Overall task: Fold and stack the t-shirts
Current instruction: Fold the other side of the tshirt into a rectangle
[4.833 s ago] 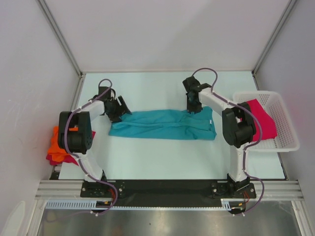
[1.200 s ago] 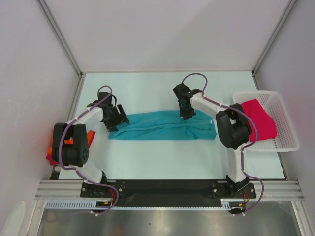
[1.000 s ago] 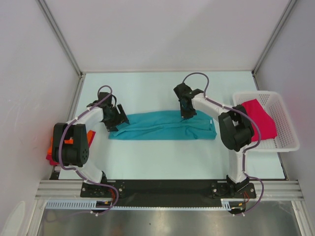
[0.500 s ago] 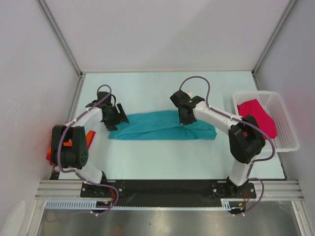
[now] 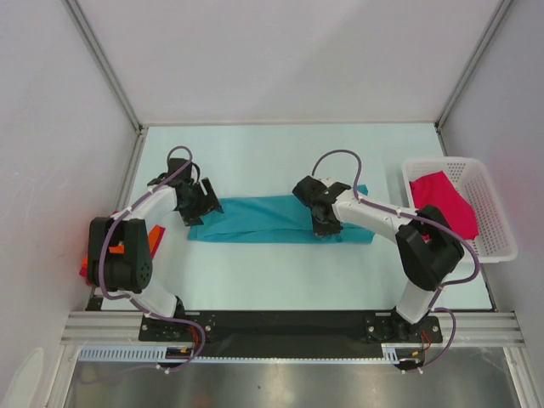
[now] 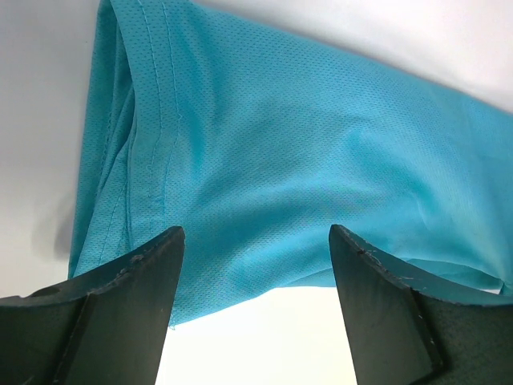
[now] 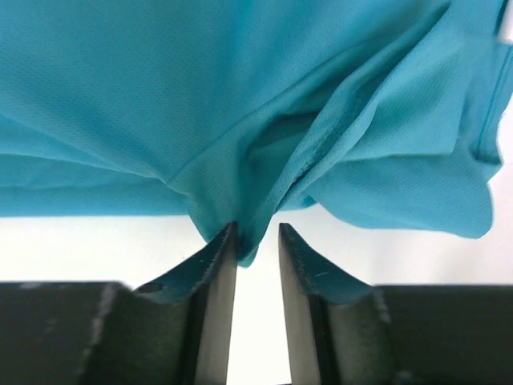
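Note:
A teal t-shirt (image 5: 255, 218) lies as a long folded band across the middle of the table. My left gripper (image 5: 204, 204) hovers open over its left end, and in the left wrist view the wide-apart fingers (image 6: 128, 305) frame the cloth's (image 6: 280, 136) near edge without touching it. My right gripper (image 5: 327, 223) sits at the band's near edge, right of centre. In the right wrist view its jaws (image 7: 258, 228) stand slightly apart, with a bunched tip of teal cloth (image 7: 200, 96) hanging between them against the left finger (image 7: 220, 273).
A white lattice basket (image 5: 501, 246) at the right table edge holds a magenta-pink shirt (image 5: 446, 204). Orange cloth (image 5: 155, 238) and dark red cloth (image 5: 84, 272) lie at the left edge, mostly hidden behind the left arm. Grey walls enclose the table.
The right arm swung nearer, carrying the gripped teal cloth toward the band's near edge. Its jaws are still only slightly apart. The left gripper has shifted a little.

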Controlling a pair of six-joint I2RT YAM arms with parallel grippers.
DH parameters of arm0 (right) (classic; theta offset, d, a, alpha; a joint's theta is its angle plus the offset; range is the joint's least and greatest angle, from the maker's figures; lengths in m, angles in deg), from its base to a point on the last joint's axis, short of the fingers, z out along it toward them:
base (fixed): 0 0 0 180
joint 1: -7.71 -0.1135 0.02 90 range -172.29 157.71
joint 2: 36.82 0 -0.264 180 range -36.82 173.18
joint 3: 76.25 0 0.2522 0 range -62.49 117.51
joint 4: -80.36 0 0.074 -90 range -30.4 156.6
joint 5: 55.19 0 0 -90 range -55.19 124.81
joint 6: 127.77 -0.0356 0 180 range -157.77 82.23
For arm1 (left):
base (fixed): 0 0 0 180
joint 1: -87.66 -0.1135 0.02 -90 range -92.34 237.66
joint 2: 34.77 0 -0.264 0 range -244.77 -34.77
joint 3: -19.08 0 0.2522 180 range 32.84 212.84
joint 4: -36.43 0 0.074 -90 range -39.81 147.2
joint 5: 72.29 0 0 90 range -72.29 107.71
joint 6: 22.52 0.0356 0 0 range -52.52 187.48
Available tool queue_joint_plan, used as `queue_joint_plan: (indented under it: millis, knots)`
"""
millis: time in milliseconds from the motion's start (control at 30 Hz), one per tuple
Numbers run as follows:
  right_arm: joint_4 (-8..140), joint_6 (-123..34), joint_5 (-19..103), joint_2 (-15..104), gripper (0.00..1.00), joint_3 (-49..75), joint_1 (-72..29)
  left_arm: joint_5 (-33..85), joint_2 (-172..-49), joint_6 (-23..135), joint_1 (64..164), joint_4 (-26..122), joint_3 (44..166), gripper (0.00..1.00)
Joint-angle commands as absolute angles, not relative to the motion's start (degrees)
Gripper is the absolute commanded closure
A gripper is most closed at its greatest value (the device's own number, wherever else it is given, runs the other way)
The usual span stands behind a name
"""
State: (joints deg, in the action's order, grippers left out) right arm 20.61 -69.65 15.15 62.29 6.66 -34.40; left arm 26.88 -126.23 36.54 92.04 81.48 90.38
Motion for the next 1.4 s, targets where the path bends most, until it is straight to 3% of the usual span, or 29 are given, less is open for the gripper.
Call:
queue_joint_plan:
  millis: [0,367,700,1367]
  knots:
    - [20.4,-69.2,10.8,64.2,0.66,13.9,-34.6,27.5,-123.8,37.6,92.3,81.2,91.4,0.22]
    - [19.9,-64.9,8.1,71.3,0.66,23.6,-28.9,26.9,-123.5,38.0,92.3,81.7,91.3,0.22]
    - [20.5,-64.2,7.2,68.2,0.66,18.9,-23.1,27.4,-124.4,37.8,92.2,81.1,91.4,0.22]
    - [22.3,-65.1,8.9,68.6,0.66,14.5,-23.0,27.4,-123.9,38.0,92.2,81.1,91.3,0.21]
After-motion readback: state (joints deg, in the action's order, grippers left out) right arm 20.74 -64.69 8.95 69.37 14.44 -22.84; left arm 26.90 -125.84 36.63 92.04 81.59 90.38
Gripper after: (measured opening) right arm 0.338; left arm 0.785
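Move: Just ahead and to the right of the right hand, the loose sleeve flap of the teal t-shirt lies some 6 cm forward, 7 cm right and 3 cm below. The fold's free tip is right at that hand's fingertips, about 1 cm left and 1 cm down; the white label lies roughly 10 cm forward and 12 cm right, down on the cloth. From the left hand, parked over the shirt's other end, the flap is about 50 cm right, nearly level front to back, 3 cm lower. Leaving the fold's tip, the right hand lifts about 3 cm and sweeps forward some 9 cm, then swings right around 6 cm while sinking again and easing back 2 cm, so that it ends over the sleeve flap, near the label. It turns slightly clockwise on the way; the fingers stay about a third open, and whether they touch the flap can't be seen. ##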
